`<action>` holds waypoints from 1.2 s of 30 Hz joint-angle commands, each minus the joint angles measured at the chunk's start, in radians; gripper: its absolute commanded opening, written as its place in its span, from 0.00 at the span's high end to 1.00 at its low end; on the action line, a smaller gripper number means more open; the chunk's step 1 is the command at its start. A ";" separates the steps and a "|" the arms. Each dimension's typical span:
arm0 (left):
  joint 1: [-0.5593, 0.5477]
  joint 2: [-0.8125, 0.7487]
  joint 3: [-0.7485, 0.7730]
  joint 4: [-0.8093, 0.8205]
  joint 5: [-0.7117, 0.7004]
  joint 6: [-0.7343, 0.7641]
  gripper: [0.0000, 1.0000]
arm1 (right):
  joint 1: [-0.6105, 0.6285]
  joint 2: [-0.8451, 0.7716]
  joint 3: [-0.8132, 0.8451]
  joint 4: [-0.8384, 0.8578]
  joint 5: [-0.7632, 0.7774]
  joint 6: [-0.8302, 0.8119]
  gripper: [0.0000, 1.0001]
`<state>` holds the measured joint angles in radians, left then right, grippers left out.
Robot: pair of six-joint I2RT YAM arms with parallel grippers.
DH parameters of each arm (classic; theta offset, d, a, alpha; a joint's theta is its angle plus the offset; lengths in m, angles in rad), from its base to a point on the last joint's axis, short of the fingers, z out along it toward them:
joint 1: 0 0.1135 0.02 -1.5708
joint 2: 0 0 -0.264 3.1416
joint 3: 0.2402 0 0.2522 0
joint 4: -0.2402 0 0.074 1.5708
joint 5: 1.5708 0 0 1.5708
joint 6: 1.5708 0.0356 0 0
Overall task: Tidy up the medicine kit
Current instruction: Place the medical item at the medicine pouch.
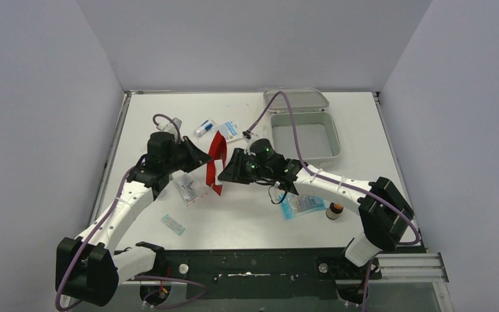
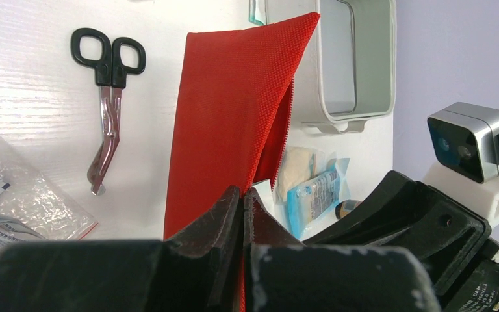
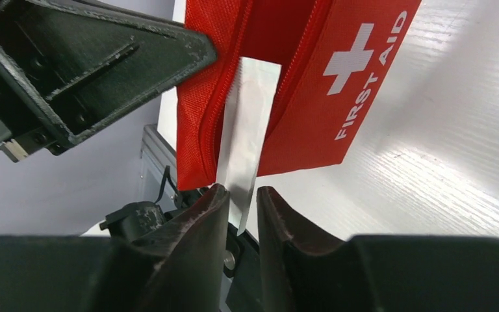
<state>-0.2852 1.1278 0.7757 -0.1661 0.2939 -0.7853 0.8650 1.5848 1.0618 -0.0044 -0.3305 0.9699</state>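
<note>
The medicine kit (image 1: pixel 335 133) is a pale grey-white box at the back right, its lid (image 1: pixel 297 98) swung open behind it. It also shows in the left wrist view (image 2: pixel 364 65). My left gripper (image 2: pixel 242 192) is shut on the edge of a red First Aid pouch (image 1: pixel 217 159), holding it upright above the table's middle. A flat white packet (image 3: pixel 247 130) sticks out of the pouch's unzipped mouth. My right gripper (image 3: pixel 240 192) faces the pouch (image 3: pixel 338 84), and the packet's lower end hangs between its parted jaws, with a gap on one side.
Black-handled scissors (image 2: pixel 107 104) lie left of the pouch. A clear bag of sachets (image 1: pixel 188 188) sits under the left arm. A blue packet (image 1: pixel 302 205) and a small brown bottle (image 1: pixel 333 210) lie under the right arm. A vial (image 1: pixel 203 128) and a small packet (image 1: pixel 173 224) are also there.
</note>
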 commanded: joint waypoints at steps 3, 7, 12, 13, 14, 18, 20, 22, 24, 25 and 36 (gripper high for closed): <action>0.008 0.018 0.019 0.070 0.051 -0.010 1.00 | -0.004 -0.018 -0.016 0.129 0.005 0.046 0.86; 0.008 0.025 0.018 0.071 0.051 0.002 1.00 | -0.011 -0.027 -0.005 0.134 0.030 0.048 0.98; 0.008 0.031 0.010 0.081 0.063 0.000 1.00 | -0.034 -0.019 0.019 0.123 0.082 0.064 1.00; 0.008 0.031 0.009 0.082 0.063 -0.001 1.00 | -0.040 -0.011 0.026 0.118 0.087 0.073 1.00; 0.008 0.030 0.006 0.085 0.063 -0.003 1.00 | -0.046 -0.003 0.034 0.114 0.092 0.080 1.00; 0.008 0.027 0.001 0.089 0.071 -0.006 1.00 | -0.053 0.044 0.074 0.086 0.116 0.087 1.00; 0.008 0.026 -0.004 0.099 0.082 -0.007 1.00 | -0.054 0.070 0.094 0.086 0.117 0.089 1.00; 0.007 0.024 -0.011 0.109 0.089 -0.006 1.00 | -0.056 0.089 0.115 0.086 0.125 0.096 1.00; 0.006 0.024 -0.016 0.118 0.094 -0.006 1.00 | -0.054 0.109 0.142 0.070 0.138 0.099 1.00; 0.007 0.024 -0.017 0.117 0.094 -0.008 1.00 | -0.054 0.118 0.158 0.050 0.151 0.103 1.00; 0.008 0.043 -0.023 0.126 0.097 -0.001 1.00 | -0.046 0.182 0.273 -0.113 0.244 0.111 0.92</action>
<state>-0.2844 1.1648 0.7494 -0.0994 0.3531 -0.7860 0.8127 1.7496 1.2617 -0.0612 -0.1562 1.0706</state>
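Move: The medical item, a flat white packet already standing in the mouth of the red medicine pouch, has its near end between my open right fingertips; its middle is about 3 cm ahead and 1 cm left. The pouch's middle is roughly 5 cm ahead, 2 cm left and 2 cm lower. On the table some 15 cm below, the scissors lie about 6 cm ahead and 5 cm left. From my left hand, the item is about 4 cm back and 3 cm right. I shut my right fingers on the near end of the medical item, then slide it forward along the pouch's open mouth, about 8 cm, easing slightly right and then left into the opening while the hand turns some 15 degrees clockwise. My left hand keeps its pinch on the pouch wall and holds the pouch upright, nearly still. ##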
